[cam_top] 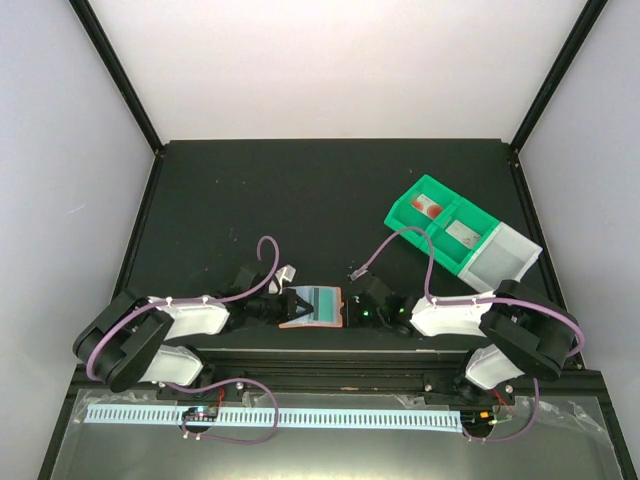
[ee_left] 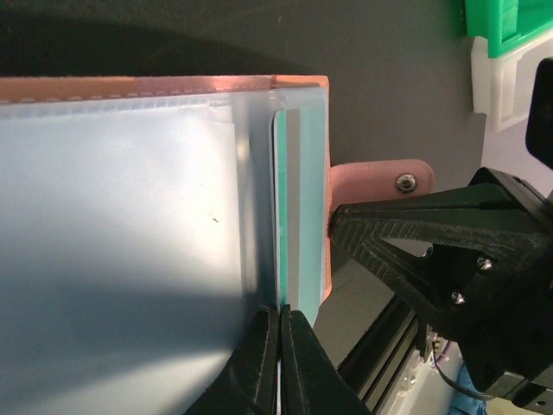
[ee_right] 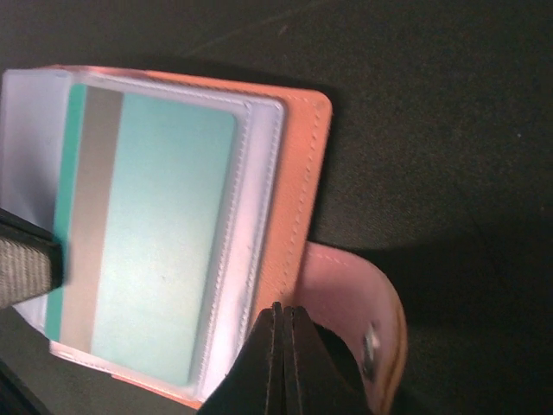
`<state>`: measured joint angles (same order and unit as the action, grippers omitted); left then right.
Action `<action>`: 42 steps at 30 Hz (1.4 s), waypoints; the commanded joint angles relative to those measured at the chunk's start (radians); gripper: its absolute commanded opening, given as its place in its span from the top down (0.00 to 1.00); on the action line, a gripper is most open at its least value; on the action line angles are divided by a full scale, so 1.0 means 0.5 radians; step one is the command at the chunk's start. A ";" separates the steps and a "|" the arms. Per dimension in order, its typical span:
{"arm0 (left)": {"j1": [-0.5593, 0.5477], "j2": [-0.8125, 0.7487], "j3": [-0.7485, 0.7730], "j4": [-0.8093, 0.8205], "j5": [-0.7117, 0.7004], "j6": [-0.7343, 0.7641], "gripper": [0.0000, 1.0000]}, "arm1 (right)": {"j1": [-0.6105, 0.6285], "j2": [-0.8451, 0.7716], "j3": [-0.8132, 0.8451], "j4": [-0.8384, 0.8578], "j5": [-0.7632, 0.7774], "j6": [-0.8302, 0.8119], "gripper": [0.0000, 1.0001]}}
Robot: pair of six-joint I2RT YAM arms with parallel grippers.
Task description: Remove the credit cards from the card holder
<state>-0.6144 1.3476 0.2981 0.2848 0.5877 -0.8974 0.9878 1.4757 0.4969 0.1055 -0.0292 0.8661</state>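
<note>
The salmon-pink card holder (cam_top: 310,322) lies open at the near edge of the black table, between my two grippers. A teal credit card (ee_right: 164,233) with a grey stripe sits in its clear sleeve and also shows as the teal card (ee_left: 311,199) in the left wrist view. My left gripper (ee_left: 278,313) is shut, tips at the sleeve's edge beside that card; I cannot tell whether anything is pinched. My right gripper (ee_right: 282,309) is shut, its tips on the holder's salmon border (ee_right: 294,173) next to the snap tab (ee_right: 363,311). Other cards are hidden.
A green compartment bin (cam_top: 440,225) with a white tray (cam_top: 505,255) joined to it stands at the right rear. The metal rail of the table's front edge (cam_top: 330,355) runs just below the holder.
</note>
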 commanded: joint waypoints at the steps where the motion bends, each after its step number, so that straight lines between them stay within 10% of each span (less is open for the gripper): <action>1: 0.063 -0.005 -0.033 0.137 0.107 -0.061 0.98 | 0.012 0.012 -0.012 -0.061 0.024 -0.006 0.99; 19: 0.186 -0.055 -0.029 -0.064 0.087 0.041 0.95 | 0.012 -0.098 0.032 -0.043 -0.039 -0.007 0.98; 29: 0.212 -0.185 -0.015 -0.150 -0.011 0.015 0.71 | 0.010 0.002 0.270 0.089 -0.208 0.081 0.77; 42: 0.253 -0.038 -0.022 -0.081 -0.015 0.108 0.66 | -0.070 0.335 0.331 0.254 -0.335 0.398 0.70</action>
<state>-0.4965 1.2945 0.2710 0.2184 0.5766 -0.8658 0.9737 1.6199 0.6559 0.1955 -0.1864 1.0218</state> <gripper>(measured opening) 0.341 0.297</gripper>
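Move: The teal credit card, still in its clear sleeve, has its middle about 3 cm to the right of the left hand's shut fingertips, 2 cm ahead and a touch lower. The other, pale pocket lies some 4 cm left of the left hand and 2 cm ahead. From the right hand, shut at the holder's right edge, the card's middle is roughly 5 cm left and 2 cm ahead; the clasp tab is level with that hand, 2 cm to its right. The left hand's closed fingertips bear on the sleeve by the card's left edge and drag leftward, then part about a third, ending some 3 cm left and slightly forward. The right waits shut at the holder's rim, then lifts clear by 5 cm, swings about 6 cm left over the card while opening to a third, and sinks again towards the card's left edge. ##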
